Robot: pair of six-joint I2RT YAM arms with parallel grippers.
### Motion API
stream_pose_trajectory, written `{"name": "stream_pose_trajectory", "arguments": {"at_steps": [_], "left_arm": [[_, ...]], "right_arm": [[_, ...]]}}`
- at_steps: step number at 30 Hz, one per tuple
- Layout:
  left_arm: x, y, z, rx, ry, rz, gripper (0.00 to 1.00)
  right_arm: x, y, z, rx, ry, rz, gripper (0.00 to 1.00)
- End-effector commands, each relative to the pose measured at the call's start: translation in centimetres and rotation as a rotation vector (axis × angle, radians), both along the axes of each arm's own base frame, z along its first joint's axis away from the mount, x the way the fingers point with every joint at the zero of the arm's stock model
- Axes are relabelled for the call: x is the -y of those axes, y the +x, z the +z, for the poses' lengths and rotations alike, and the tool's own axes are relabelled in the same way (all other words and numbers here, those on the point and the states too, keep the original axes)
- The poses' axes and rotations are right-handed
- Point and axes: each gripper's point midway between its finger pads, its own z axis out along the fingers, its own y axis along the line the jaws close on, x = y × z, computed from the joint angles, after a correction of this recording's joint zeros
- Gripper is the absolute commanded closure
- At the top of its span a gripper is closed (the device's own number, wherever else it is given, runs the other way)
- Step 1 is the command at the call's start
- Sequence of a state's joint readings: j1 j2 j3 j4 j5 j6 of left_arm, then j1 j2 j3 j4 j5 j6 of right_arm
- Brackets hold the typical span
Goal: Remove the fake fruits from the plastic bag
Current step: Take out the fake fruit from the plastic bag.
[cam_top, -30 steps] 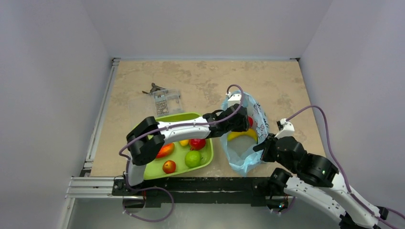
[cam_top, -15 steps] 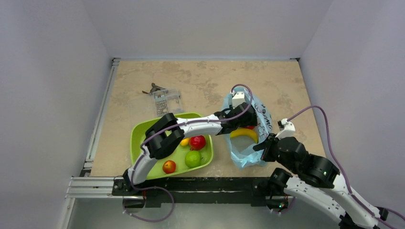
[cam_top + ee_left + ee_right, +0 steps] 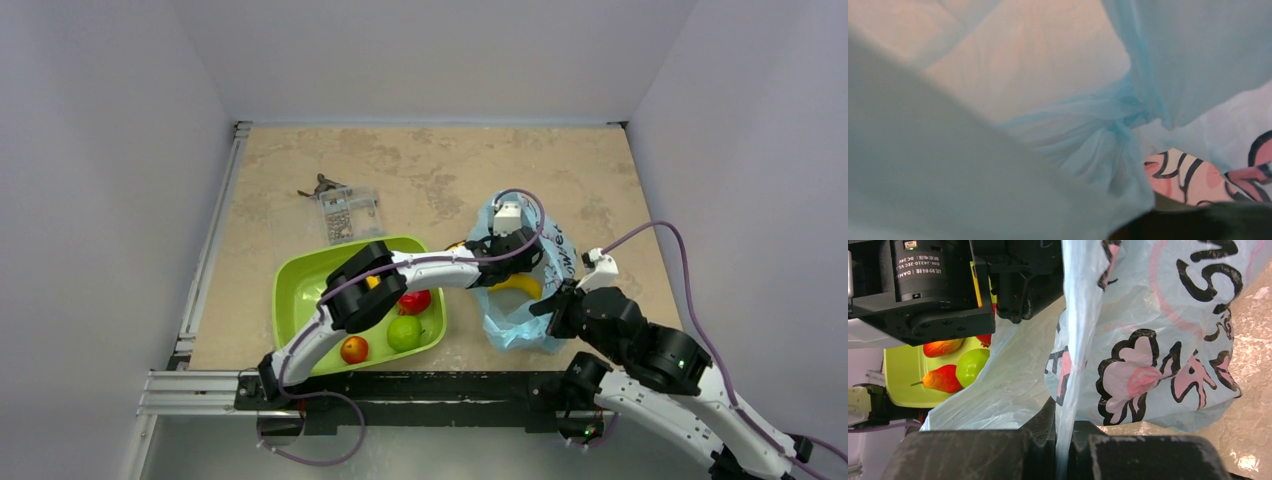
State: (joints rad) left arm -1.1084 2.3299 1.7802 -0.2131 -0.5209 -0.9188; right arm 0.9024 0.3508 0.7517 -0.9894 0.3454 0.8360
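Note:
The light blue plastic bag [image 3: 520, 325] lies right of the green tray, its mouth toward the left arm. My left gripper [image 3: 510, 266] is reached deep inside it, just above a yellow banana [image 3: 520, 287]. In the left wrist view only blue film [image 3: 1058, 130] and printed marks show, with part of one dark jaw at the bottom right. My right gripper [image 3: 553, 305] is shut on the bag's near edge, and the film [image 3: 1064, 430] runs pinched between its fingers. In the tray lie a red round fruit [image 3: 414, 300], a green apple [image 3: 404, 332] and a small red-yellow apple [image 3: 353, 349].
The lime-green tray [image 3: 296, 283] sits near the left arm's base, partly under its forearm [image 3: 430, 266]. A clear packet with a dark clip [image 3: 345, 210] lies behind the tray. Walls close off three sides of the tabletop.
The left arm has pushed further right and deeper into the bag, its elbow swinging over the tray. The red fruit seen in the bag earlier is now covered. The right gripper kept its hold.

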Motion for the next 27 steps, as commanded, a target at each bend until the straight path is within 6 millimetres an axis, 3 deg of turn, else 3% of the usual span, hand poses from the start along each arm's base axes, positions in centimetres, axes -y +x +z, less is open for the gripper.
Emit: {"name": "stream_pose_trajectory", "arguments": {"at_steps": [1, 7, 16, 27], "left_arm": [[-0.3, 0.1, 4.5, 0.072, -0.027, -0.062, 0.63], [-0.4, -1.0, 9.3, 0.078, -0.116, -0.172, 0.85], [-1.9, -4.1, 13.8, 0.018, -0.25, -0.287, 0.96], [-2.7, -13.0, 20.9, -0.108, -0.52, -0.712, 1.0]], "right_arm": [[-0.5, 0.2, 1.5, 0.044, 0.042, 0.017, 1.0], [-0.5, 0.3, 1.5, 0.044, 0.038, 0.018, 1.0], [-0.6, 0.3, 1.3, 0.041, 0.032, 0.019, 1.0], [-0.6, 0.4, 1.1, 0.034, 0.02, 0.017, 1.0]]}}
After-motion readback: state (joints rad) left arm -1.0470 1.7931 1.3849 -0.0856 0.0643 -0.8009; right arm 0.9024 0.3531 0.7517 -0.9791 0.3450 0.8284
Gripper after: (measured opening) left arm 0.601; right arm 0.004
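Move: The left hand is down inside the plastic bag with the red fruit already between its fingers. The green tray that it is bound for has its middle about 37 cm to the left and 12 cm back, at roughly the same height. The banana lies in the bag some 7 cm back and 2 cm left; in the tray, the pomegranate is about 25 cm left and 11 cm back. From the right hand the red fruit is about 12 cm ahead, 2 cm left and 14 cm lower. Mainly upward, by about 14 cm, the left hand draws the red fruit off the bag's bottom, easing back at first, then rising fast and finally sweeping back, some 9 cm in all, with a little leftward drift towards the tray. Its grip stays shut on the fruit while the wrist swings about 30 degrees clockwise and its left side dips. The right hand stays put, still pinching the bag's rim. ##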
